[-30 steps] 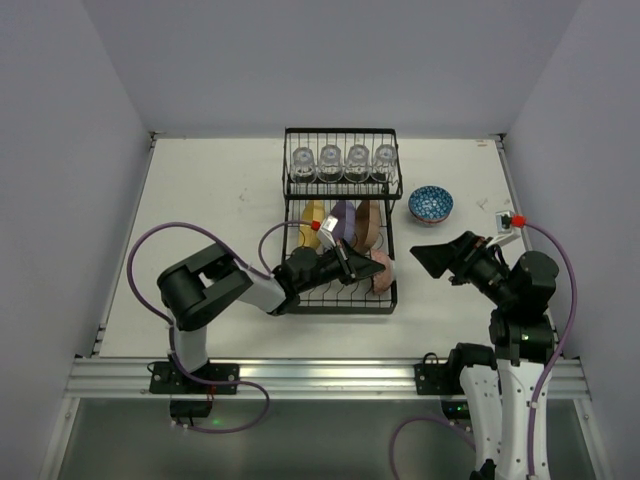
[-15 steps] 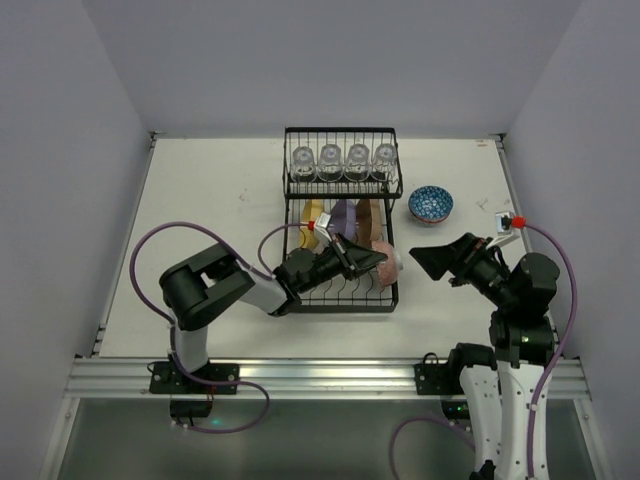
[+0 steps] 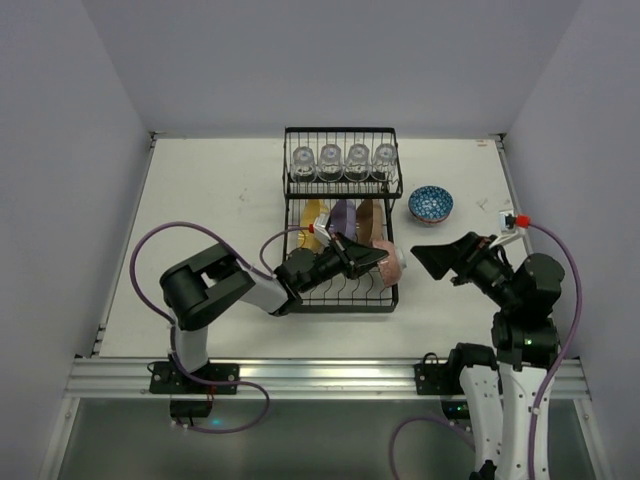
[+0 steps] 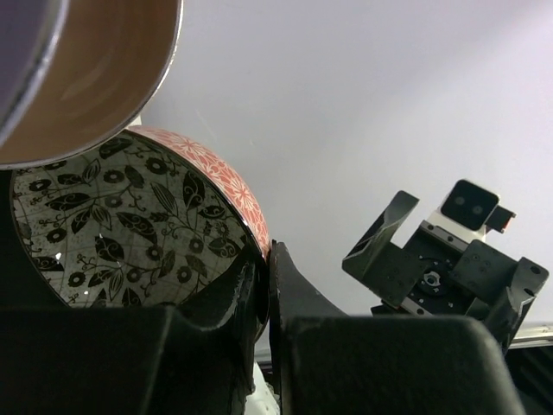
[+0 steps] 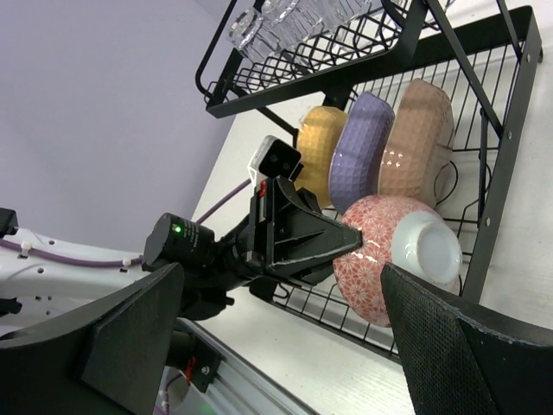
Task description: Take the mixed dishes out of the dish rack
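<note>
The black wire dish rack (image 3: 391,300) (image 5: 518,112) stands mid-table. Clear glasses (image 3: 343,162) (image 5: 285,17) line its upper shelf. Yellow (image 3: 313,214) (image 5: 320,147), purple (image 3: 343,214) (image 5: 367,147) and brown (image 3: 368,218) (image 5: 419,143) bowls stand in the lower slots. My left gripper (image 3: 378,258) (image 4: 270,255) (image 5: 350,238) is shut on the rim of a red-patterned bowl (image 3: 392,263) (image 4: 130,216) (image 5: 389,259), held tilted over the rack's right front corner. My right gripper (image 3: 440,258) (image 5: 281,272) hangs open just right of the rack, facing the bowl, with nothing in it.
A blue patterned bowl (image 3: 430,205) sits on the table right of the rack. The table's right edge (image 3: 508,190) runs close to the right arm. Purple cables loop beside both arms.
The left gripper has lifted the red-patterned bowl up off the rack's lower tier. The right arm has barely moved.
</note>
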Action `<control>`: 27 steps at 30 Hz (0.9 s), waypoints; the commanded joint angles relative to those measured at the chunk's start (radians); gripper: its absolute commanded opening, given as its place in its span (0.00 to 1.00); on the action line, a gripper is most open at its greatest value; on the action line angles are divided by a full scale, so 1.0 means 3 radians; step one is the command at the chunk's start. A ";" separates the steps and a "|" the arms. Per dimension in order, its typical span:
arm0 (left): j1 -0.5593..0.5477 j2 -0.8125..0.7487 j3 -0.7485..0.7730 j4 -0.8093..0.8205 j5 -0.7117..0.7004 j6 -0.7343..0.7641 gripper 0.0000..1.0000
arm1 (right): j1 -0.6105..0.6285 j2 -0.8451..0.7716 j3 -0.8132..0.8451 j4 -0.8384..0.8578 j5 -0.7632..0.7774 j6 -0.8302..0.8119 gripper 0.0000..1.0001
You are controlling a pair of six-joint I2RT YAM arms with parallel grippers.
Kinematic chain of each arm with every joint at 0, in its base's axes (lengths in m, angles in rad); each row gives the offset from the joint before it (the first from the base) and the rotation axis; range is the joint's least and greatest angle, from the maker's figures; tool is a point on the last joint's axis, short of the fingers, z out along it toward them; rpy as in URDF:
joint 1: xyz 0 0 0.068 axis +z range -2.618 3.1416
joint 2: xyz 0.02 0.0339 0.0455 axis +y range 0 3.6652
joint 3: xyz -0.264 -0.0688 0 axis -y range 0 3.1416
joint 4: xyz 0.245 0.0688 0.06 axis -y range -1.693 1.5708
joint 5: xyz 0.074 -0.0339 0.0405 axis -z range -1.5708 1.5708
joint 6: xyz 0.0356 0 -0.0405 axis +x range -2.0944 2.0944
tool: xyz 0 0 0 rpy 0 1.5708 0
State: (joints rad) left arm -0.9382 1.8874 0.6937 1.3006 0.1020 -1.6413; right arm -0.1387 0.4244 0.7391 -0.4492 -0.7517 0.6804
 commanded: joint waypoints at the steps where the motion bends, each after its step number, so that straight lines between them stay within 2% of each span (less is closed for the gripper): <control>1: -0.0012 -0.0170 0.0060 0.1689 0.0125 -0.0077 0.00 | -0.0013 -0.0008 0.0205 0.0004 0.0041 0.0003 0.97; 6: -0.0058 -0.0518 0.0152 0.1219 0.0401 0.0321 0.00 | -0.0013 0.0027 0.0450 -0.0220 0.0260 -0.0125 0.97; 8: -0.0084 -0.0737 0.0183 0.0842 0.0493 0.0616 0.00 | -0.0013 0.0058 0.0614 -0.0327 0.0383 -0.0191 0.97; 15: -0.0140 -0.1346 0.0183 0.0017 0.0463 0.1277 0.00 | -0.0013 0.0150 0.0824 -0.0395 0.0409 -0.0228 0.97; 18: -0.0206 -0.1648 0.0443 -0.0866 0.0493 0.1854 0.00 | -0.0013 0.0181 0.0860 -0.0390 0.0409 -0.0233 0.97; 19: -0.0237 -0.1800 0.0535 -0.1436 0.0453 0.2230 0.00 | -0.0013 0.0196 0.0875 -0.0395 0.0389 -0.0248 0.97; 21: -0.0339 -0.1929 0.0841 -0.2011 0.0417 0.2636 0.00 | -0.0013 0.0237 0.0921 -0.0435 0.0358 -0.0274 0.97; 22: -0.0370 -0.2021 0.0954 -0.2601 0.0406 0.3013 0.00 | -0.0013 0.0247 0.0942 -0.0476 0.0353 -0.0309 0.97; 24: -0.0446 -0.2083 0.1317 -0.3228 0.0381 0.3373 0.00 | -0.0013 0.0262 0.0977 -0.0522 0.0358 -0.0350 0.97; 25: -0.0472 -0.2118 0.1429 -0.3828 0.0345 0.3719 0.00 | -0.0013 0.0268 0.1013 -0.0568 0.0358 -0.0386 0.97; 27: -0.0539 -0.2154 0.1696 -0.4364 0.0254 0.4048 0.00 | -0.0013 0.0298 0.1034 -0.0594 0.0348 -0.0407 0.97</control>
State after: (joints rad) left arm -1.0775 1.2919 1.0832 0.3832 0.2184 -0.7345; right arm -0.1387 0.4992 0.9997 -0.5995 -0.6441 0.5896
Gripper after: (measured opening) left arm 0.090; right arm 0.971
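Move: The left hand already holds the pink bowl by its rim; the right gripper, where the bowl is headed, waits open about 9 cm to its right, 5 cm back and 11 cm higher. From the left hand, the rack's brown bowl stands some 9 cm ahead, 3 cm left, and the blue bowl 16 cm ahead, 11 cm right. From the right hand, the pink bowl lies about 4 cm ahead, 8 cm left and 13 cm below. Left hand carries the pinched pink bowl about 20 cm up and 9 back, fingers tipping up; open right rises. ##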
